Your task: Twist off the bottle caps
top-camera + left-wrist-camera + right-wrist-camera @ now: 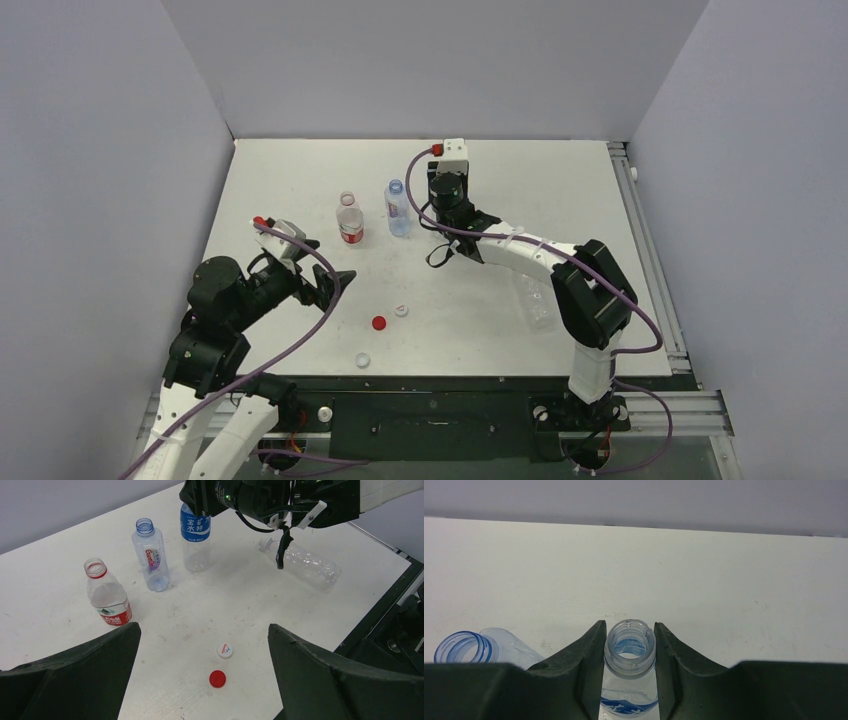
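Observation:
Three bottle caps lie loose on the table: a red cap (378,322) (217,678), a white cap (401,310) (225,650) just beyond it, and a pale cap (362,360) nearer the front edge. My left gripper (335,283) (204,630) hovers open above the red and white caps, holding nothing. My right gripper (440,200) (629,624) is shut on the threaded neck of the upright blue-label bottle (196,535) (630,652), whose mouth is open and capless.
A red-label bottle (349,220) (107,600) and a blue-rimmed bottle (397,208) (151,555) (461,647) stand uncapped left of the held one. A clear bottle (540,300) (305,562) lies on its side under the right arm.

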{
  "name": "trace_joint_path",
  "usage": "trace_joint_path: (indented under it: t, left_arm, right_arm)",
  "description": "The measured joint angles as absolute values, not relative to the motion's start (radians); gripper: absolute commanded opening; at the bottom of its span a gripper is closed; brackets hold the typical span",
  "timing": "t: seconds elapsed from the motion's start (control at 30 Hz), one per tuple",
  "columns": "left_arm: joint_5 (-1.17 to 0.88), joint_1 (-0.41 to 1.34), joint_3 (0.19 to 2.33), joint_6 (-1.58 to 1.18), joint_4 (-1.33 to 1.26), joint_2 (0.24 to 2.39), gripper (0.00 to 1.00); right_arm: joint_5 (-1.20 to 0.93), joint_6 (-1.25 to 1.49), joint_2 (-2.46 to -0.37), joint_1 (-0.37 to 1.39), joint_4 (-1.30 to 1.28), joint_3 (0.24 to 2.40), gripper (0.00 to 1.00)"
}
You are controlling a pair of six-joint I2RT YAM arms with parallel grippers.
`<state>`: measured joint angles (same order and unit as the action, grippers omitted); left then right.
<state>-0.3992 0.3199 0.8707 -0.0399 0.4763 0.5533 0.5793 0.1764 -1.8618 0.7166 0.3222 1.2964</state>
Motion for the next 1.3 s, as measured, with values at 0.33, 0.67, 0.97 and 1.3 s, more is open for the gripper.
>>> trace_joint_path:
  t: [0.33,0.67,0.97,1.3]
  left_arm:
    - [-0.396,0.320,0.871,-0.040,0.476,0.548,0.97]
    - [-0.397,0.320,0.876,-0.040,0.476,0.536,0.97]
    - [-0.397,0.320,0.889,-0.040,0.476,0.532,0.97]
    - [-0.393,0.320,0.937,-0.044,0.483,0.537,0.97]
  right_arm:
    - [0.578,0.197,-1.862,0.717,0.311,1.296,0.72]
    - [0.569,0.191,-1.855,0.717,0.255,1.296,0.80]
    - [0.562,0.189,-1.750,0.717,0.196,1.289,0.82]
    - [0.564,0.352,-1.423,0.641,-0.056,1.195,0.83]
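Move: The right hand still holds the uncapped blue-label bottle on the table by its upper end, the bottle's middle some 8 cm below the fingers. To this hand's left and about level in reach stand the clear blue-rimmed bottle, about 10 cm off, and the red-label bottle, about 20 cm off. The capped lying bottle is some 18 cm back, 21 cm right and 16 cm below. From the left hand the blue-label bottle is roughly 26 cm ahead, 20 cm right and 20 cm below. The right hand spreads its fingers wide to let go of the blue-label bottle, settling about 1 cm as they open, then lifts clear, slowly at first and then quickly, some 8 cm above where it began while swinging about 9 cm right and 6 cm back, away from the three standing bottles and with a slight wrist roll of under ten degrees. The left hand, empty and open, rises about 3 cm. ##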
